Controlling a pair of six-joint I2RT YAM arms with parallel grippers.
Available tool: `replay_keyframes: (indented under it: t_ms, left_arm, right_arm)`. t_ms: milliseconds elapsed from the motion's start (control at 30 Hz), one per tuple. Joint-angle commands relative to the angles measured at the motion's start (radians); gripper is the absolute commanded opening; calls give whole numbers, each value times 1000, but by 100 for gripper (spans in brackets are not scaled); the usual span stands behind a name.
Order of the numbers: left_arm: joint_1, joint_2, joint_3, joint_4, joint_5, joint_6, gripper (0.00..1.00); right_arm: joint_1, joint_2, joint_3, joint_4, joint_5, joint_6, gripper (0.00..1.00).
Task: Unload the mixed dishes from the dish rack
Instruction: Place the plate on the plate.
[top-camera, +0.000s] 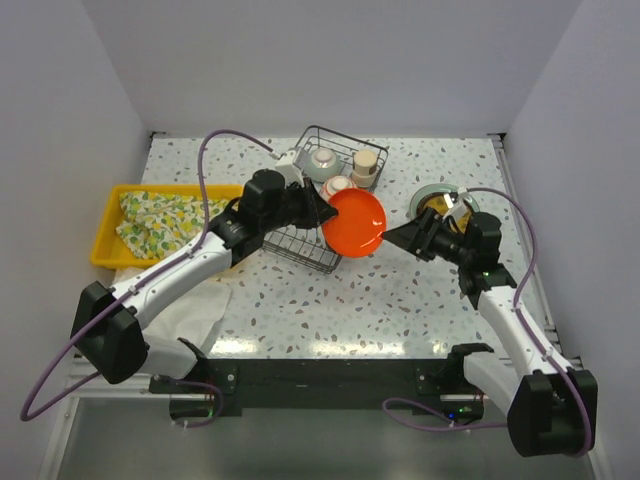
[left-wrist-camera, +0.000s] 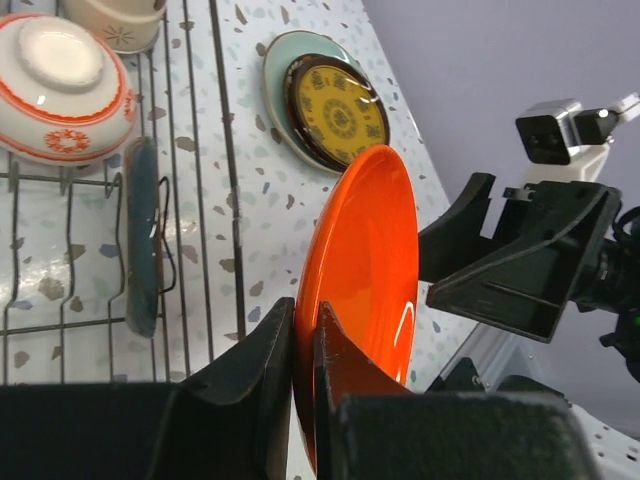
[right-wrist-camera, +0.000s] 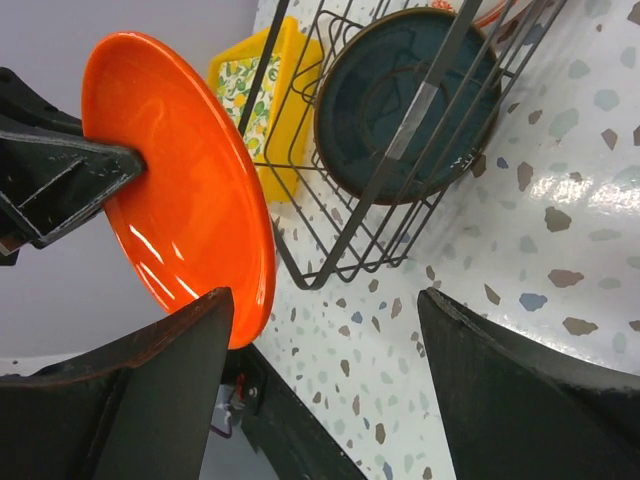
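Observation:
An orange-red plate (top-camera: 355, 222) hangs nearly flat in the air just right of the dish rack (top-camera: 300, 248), above the table. My left gripper (top-camera: 325, 212) is shut on its rim (left-wrist-camera: 305, 335). My right gripper (top-camera: 392, 238) is wide open to the plate's right, and the plate's (right-wrist-camera: 180, 180) lower edge sits just beyond its left finger (right-wrist-camera: 170, 380). In the rack (right-wrist-camera: 425, 100) stand a dark grey-green plate (right-wrist-camera: 370, 120), a red-patterned white bowl (left-wrist-camera: 60, 85), a celadon bowl (top-camera: 323, 158) and a beige cup (top-camera: 366, 165).
A pale green plate with a black, yellow-patterned plate on it (top-camera: 440, 203) lies on the table right of the rack. A yellow tray (top-camera: 112, 215) holding a yellow-patterned cloth (top-camera: 155, 222) sits at the left. A white sheet (top-camera: 195, 310) lies near the left arm. Walls close in three sides.

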Motion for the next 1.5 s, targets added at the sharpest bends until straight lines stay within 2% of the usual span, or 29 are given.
replay_keyframes:
  t_ms: [0,67,167,267,300,400,467,567,600,633,667,733,767,900,1000,1133,1300,1467]
  left_arm:
    - [-21,2,-5,149,75,-73,0]
    - [-35,9,-6,156,77,-78,0]
    - [-44,22,-11,161,86,-85,0]
    - [-49,27,-23,170,83,-93,0]
    - [-47,27,-31,170,78,-91,0]
    - [-47,13,-48,164,48,-75,0]
    - [-49,3,-55,155,12,-59,4]
    - [-46,-24,-74,126,-73,-7,23]
    - [-46,-40,-83,107,-96,23,33]
    - [-47,-50,-88,98,-121,39,37]
    - [-47,-60,-94,83,-164,71,47]
    - [-47,-99,-112,69,-239,102,56]
    - [-47,-111,-120,35,-262,135,66]
    - [-46,-221,-181,-5,-389,218,83]
    - [-47,-316,-245,-9,-485,284,89]
    - [-46,-430,-350,4,-607,363,100]
    - [-46,-576,-538,119,-673,473,100]
    - [-47,-613,-563,165,-690,513,100]
  right_arm:
    - [33,11,34,80,-21,37,72]
    - [47,8,31,101,-20,47,68]
    - [56,9,31,104,-17,52,54]
    - [56,0,31,103,-15,54,33]
    - [56,-6,33,98,-7,57,21]
    - [54,-17,34,74,8,57,0]
    - [56,-26,36,57,19,54,0]
    - [54,-38,49,9,43,28,0]
    - [54,-40,57,-33,54,3,0]
    - [56,-41,77,-54,78,-8,0]
    - [54,-46,88,-90,98,-18,0]
    - [53,-47,129,-150,159,-61,0]
    - [48,-37,144,-194,172,-72,0]
    - [21,14,197,-232,183,-72,0]
    - [-5,42,218,-230,218,-46,0]
    - [-113,74,226,-233,269,14,0]
    - [-214,111,235,-212,343,48,0]
    - [-295,183,266,-229,411,58,0]
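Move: The right gripper hangs open some 18 cm to the right of the left one, about 6 cm back and 4 lower; the orange plate pinched in the left fingers has its middle roughly 11 cm left of the right hand and 4 ahead. The plate stack lies about 16 cm ahead of the right hand, 20 to its right, 18 below. In the rack, the dark green plate is some 12 cm ahead and 15 left of it, the red-white bowl 10 cm beyond that plate. Ease the left gripper a couple of centimetres right so the orange plate's free edge goes between the right fingers, and shut those on it; then open the left wide and back it off left about 19 cm, sinking slightly. Carry the plate with the right hand some 14 cm right and 8 forward towards the stack, turning about 30 degrees clockwise. ##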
